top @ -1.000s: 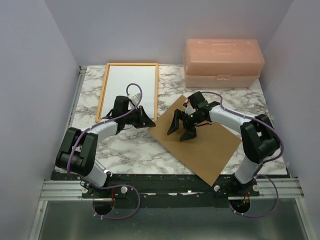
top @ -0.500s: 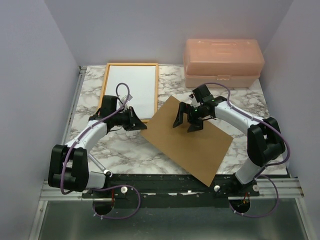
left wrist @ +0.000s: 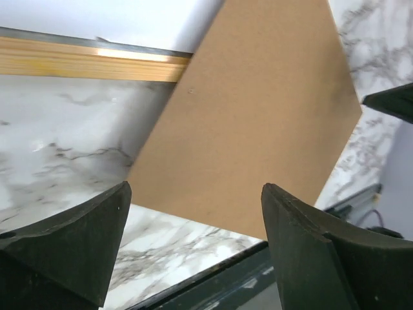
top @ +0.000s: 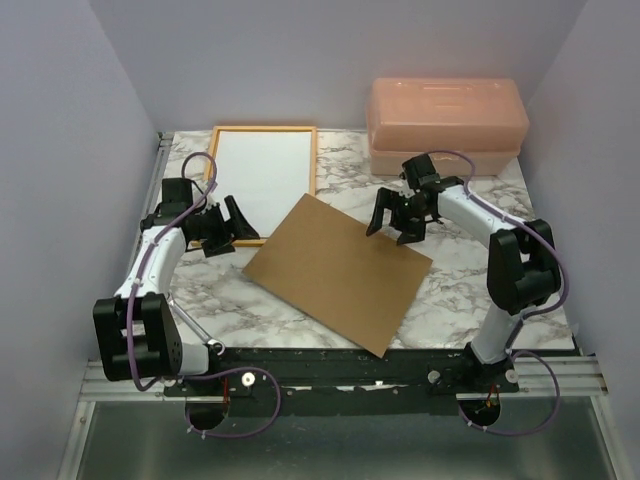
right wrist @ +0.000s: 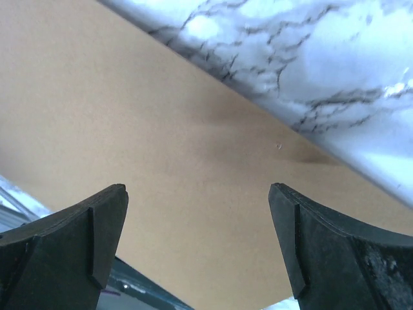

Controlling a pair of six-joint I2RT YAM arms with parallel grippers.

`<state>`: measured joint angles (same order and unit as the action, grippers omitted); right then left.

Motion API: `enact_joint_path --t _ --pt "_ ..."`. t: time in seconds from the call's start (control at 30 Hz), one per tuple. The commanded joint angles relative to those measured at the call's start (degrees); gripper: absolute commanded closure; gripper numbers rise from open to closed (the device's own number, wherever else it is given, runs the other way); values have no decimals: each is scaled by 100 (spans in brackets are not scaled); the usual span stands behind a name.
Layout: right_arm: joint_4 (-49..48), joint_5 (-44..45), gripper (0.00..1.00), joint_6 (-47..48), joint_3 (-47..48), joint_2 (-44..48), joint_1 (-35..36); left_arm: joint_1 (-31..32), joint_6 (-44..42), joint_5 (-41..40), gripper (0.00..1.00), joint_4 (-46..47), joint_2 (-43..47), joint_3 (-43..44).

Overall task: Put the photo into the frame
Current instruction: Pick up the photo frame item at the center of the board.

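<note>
The orange wooden frame (top: 265, 128) lies flat at the back left. A white sheet (top: 260, 175) fills it, apparently the photo with its white back up; no printed side shows. A brown backing board (top: 340, 270) lies aslant mid-table, its far corner over the frame's near right corner. My left gripper (top: 235, 238) is open and empty, just left of the board and beside the frame's near end. In the left wrist view the board (left wrist: 258, 116) crosses the frame edge (left wrist: 84, 64). My right gripper (top: 392, 232) hangs open and empty over the board's right corner (right wrist: 161, 161).
A pink translucent plastic box (top: 447, 125) stands at the back right. Bare marble table (top: 250, 300) shows in front of the left gripper and to the right of the board (top: 470, 270). Walls close in the sides and back.
My left gripper has opened and pulled back to the left. The board has slid left and turned, its corner now over the frame. My right gripper has moved toward the back right.
</note>
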<state>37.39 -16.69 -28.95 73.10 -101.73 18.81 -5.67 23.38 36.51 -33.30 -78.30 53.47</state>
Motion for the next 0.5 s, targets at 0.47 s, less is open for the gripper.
enact_joint_path --t 0.47 --pt "-111 -646 0 594 1374 -1632 -84 1092 2139 -235 20 527 2444 -2601"
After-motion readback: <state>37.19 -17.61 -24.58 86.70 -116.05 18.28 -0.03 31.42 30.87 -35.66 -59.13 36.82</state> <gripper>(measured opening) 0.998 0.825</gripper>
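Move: The brown board lies askew on the table, its middle roughly 19 cm to the right of the left hand, 4 cm back and 11 cm below; from the right hand it is about 10 cm left, 4 cm back and 6 cm below. The frame with the white sheet has its middle some 17 cm ahead of the left hand and 2 cm right, the metal tool 15 cm back and 11 cm left. The peach box stands about 24 cm ahead of the right hand, 13 cm right. The brown board's near-left edge is what the left hand comes round to: open, it first lifts about 2 cm and drifts left, then swings back some 8 cm, sinking and edging right. Meanwhile the right hand, wide open, slides forward about 5 cm over the board towards its far edge, sinking a little. ##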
